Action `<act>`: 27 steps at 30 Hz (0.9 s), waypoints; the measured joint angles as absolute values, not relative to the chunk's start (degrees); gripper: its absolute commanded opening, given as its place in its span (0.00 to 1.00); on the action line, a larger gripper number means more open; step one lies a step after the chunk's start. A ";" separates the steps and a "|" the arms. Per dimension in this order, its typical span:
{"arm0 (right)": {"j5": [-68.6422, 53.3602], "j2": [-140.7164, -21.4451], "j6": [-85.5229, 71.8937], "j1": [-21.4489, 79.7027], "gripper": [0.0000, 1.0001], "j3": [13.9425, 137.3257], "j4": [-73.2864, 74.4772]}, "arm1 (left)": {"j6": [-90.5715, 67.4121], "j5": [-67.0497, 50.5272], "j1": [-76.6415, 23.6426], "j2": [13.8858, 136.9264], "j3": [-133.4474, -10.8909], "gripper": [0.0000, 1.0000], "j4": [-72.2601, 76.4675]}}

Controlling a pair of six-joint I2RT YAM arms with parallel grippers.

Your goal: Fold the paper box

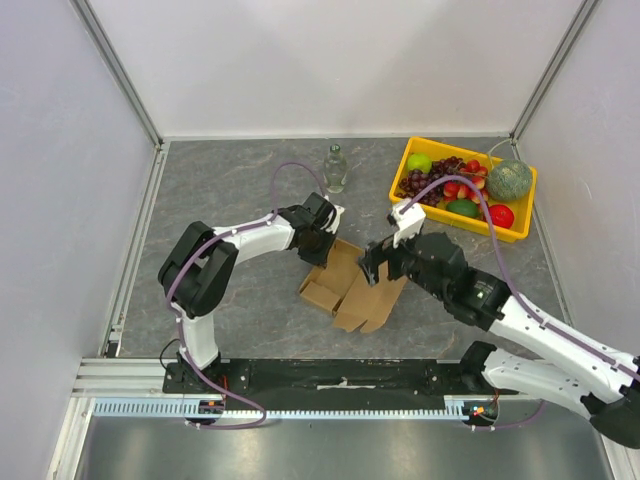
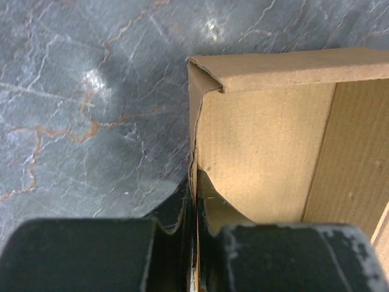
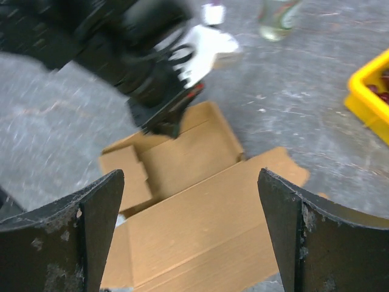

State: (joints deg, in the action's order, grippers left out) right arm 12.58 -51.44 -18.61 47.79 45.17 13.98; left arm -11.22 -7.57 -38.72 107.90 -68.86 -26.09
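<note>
The paper box (image 1: pixel 350 290) is brown cardboard, partly folded, lying mid-table with its flaps spread. My left gripper (image 1: pixel 322 250) is at the box's far-left side, shut on an upright side wall. In the left wrist view that thin wall (image 2: pixel 267 152) runs edge-on between the fingers of the left gripper (image 2: pixel 196 182). My right gripper (image 1: pixel 372 265) hovers over the box's right side, open. The right wrist view shows the right gripper (image 3: pixel 189 173) spread wide above a flat panel of the box (image 3: pixel 206 225), touching nothing, with the left gripper (image 3: pixel 159 125) beyond it.
A yellow tray (image 1: pixel 455 142) with fruit stands at the back right, its corner (image 3: pixel 371 91) also showing in the right wrist view. A clear glass bottle (image 1: pixel 335 168) stands behind the box. White walls enclose the grey marble-patterned table.
</note>
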 measured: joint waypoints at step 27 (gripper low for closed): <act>9.45 -75.85 -6.92 67.40 0.73 36.56 -9.54 | -10.46 -12.60 -38.96 111.61 -72.44 0.06 -23.75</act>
State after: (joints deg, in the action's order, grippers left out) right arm 9.45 -75.85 -6.92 67.40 36.56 -9.54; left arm -10.46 -12.60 -38.96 111.61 -72.44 -23.75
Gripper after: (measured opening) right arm 0.767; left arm 0.072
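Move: The right hand hangs open about 22 cm above the box. The folded-in flap at the box's near end lies roughly 16 cm to its left and 5 cm back, and the box's lid panel about 4 cm left and 4 cm back, some 24 cm down. The left hand already pinches the box's left wall, which is about 16 cm left of the right hand and 5 cm ahead; from the left hand the flap is some 10 cm straight back, about level in height. The right hand swoops left and back, increasingly downwards, then goes on mainly down and left towards the near-end flap, ending about 13 cm lower, 12 cm farther left and 7 cm farther back, turned some 30 degrees, largely counter-clockwise, with its fingers narrowed by about a fifth but still well open. Meanwhile the left hand keeps its pinch on the left wall, one finger inside and one outside, and drags the box about 3 cm to the right, tilting slightly as it goes. ##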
